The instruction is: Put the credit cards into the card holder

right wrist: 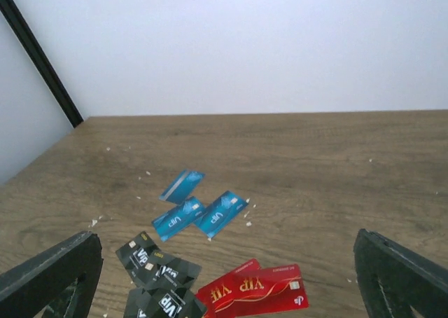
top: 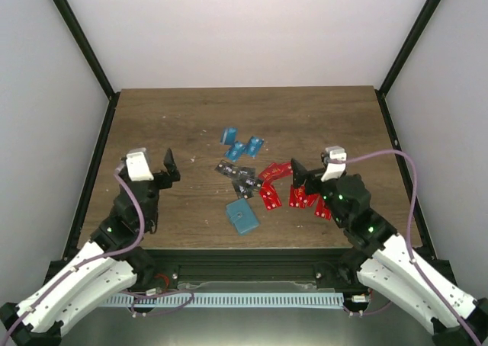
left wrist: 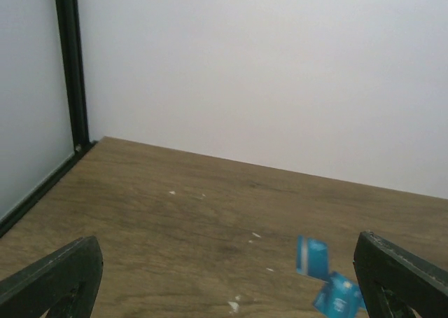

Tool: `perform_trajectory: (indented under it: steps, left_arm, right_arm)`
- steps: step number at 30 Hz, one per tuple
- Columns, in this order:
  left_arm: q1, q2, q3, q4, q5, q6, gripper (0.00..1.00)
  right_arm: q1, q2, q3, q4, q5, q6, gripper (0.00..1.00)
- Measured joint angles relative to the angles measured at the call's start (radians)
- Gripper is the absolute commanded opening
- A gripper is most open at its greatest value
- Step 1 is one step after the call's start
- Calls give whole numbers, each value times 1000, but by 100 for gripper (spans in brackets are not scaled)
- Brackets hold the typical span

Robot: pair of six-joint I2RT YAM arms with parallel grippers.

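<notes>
The credit cards lie scattered mid-table: three blue cards (top: 242, 145), black cards (top: 239, 178) and red cards (top: 271, 187), with more red ones (top: 309, 199) partly under my right arm. The teal card holder (top: 242, 216) lies flat near the front edge, just below the black cards. My left gripper (top: 155, 164) hovers open to the left, well clear of the cards; its wrist view catches two blue cards (left wrist: 313, 256) by its right finger. My right gripper (top: 315, 171) is open above the red cards, and its view shows blue cards (right wrist: 197, 209), black cards (right wrist: 157, 269) and red cards (right wrist: 259, 288).
Black frame posts (top: 80, 37) and white walls enclose the wooden table (top: 191, 117). Small white flecks (left wrist: 234, 305) dot the wood left of the cards.
</notes>
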Motion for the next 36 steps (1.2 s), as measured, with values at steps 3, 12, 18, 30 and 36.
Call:
perform_trajectory:
  steps: [3, 12, 18, 30, 36]
  left_arm:
    - [0, -32, -116, 132, -40, 95, 100]
    - [32, -30, -453, 558, -97, 385, 100]
    - [215, 98, -566, 806, -23, 475, 100]
    - [558, 653, -555, 1223, 303, 435, 100]
    - [644, 777, -428, 1248, 459, 412, 100]
  right_arm:
    - [0, -91, -87, 86, 5, -33, 100]
    - [-1, -135, -350, 449, 72, -251, 100]
    - [-67, -24, -525, 750, 114, -373, 100]
    - [-359, 471, -554, 1204, 15, -367, 100]
    - [-427, 637, -507, 1271, -81, -356, 100]
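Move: The closed card holder lies on the table about 23 cm to the left hand's right, 3 cm back and some 29 cm below. From the right hand it is roughly 20 cm left, 3 cm back and 26 cm down. The black cards lie about 11 cm ahead of the right hand and 21 cm to its left; the loose red cards sit some 4 cm ahead and 4 cm to its right, both at table height. Touching nothing, both open, empty hands sink and spread outward to either side of the card holder. The left drops about 15 cm while going left, then forward, nearly 10 cm each, its left side rolling up some 20 degrees. The right eases back slightly, then lowers about 12 cm, swinging right and forward over the loose red cards, turning clockwise and tipping its fingers up a little. ##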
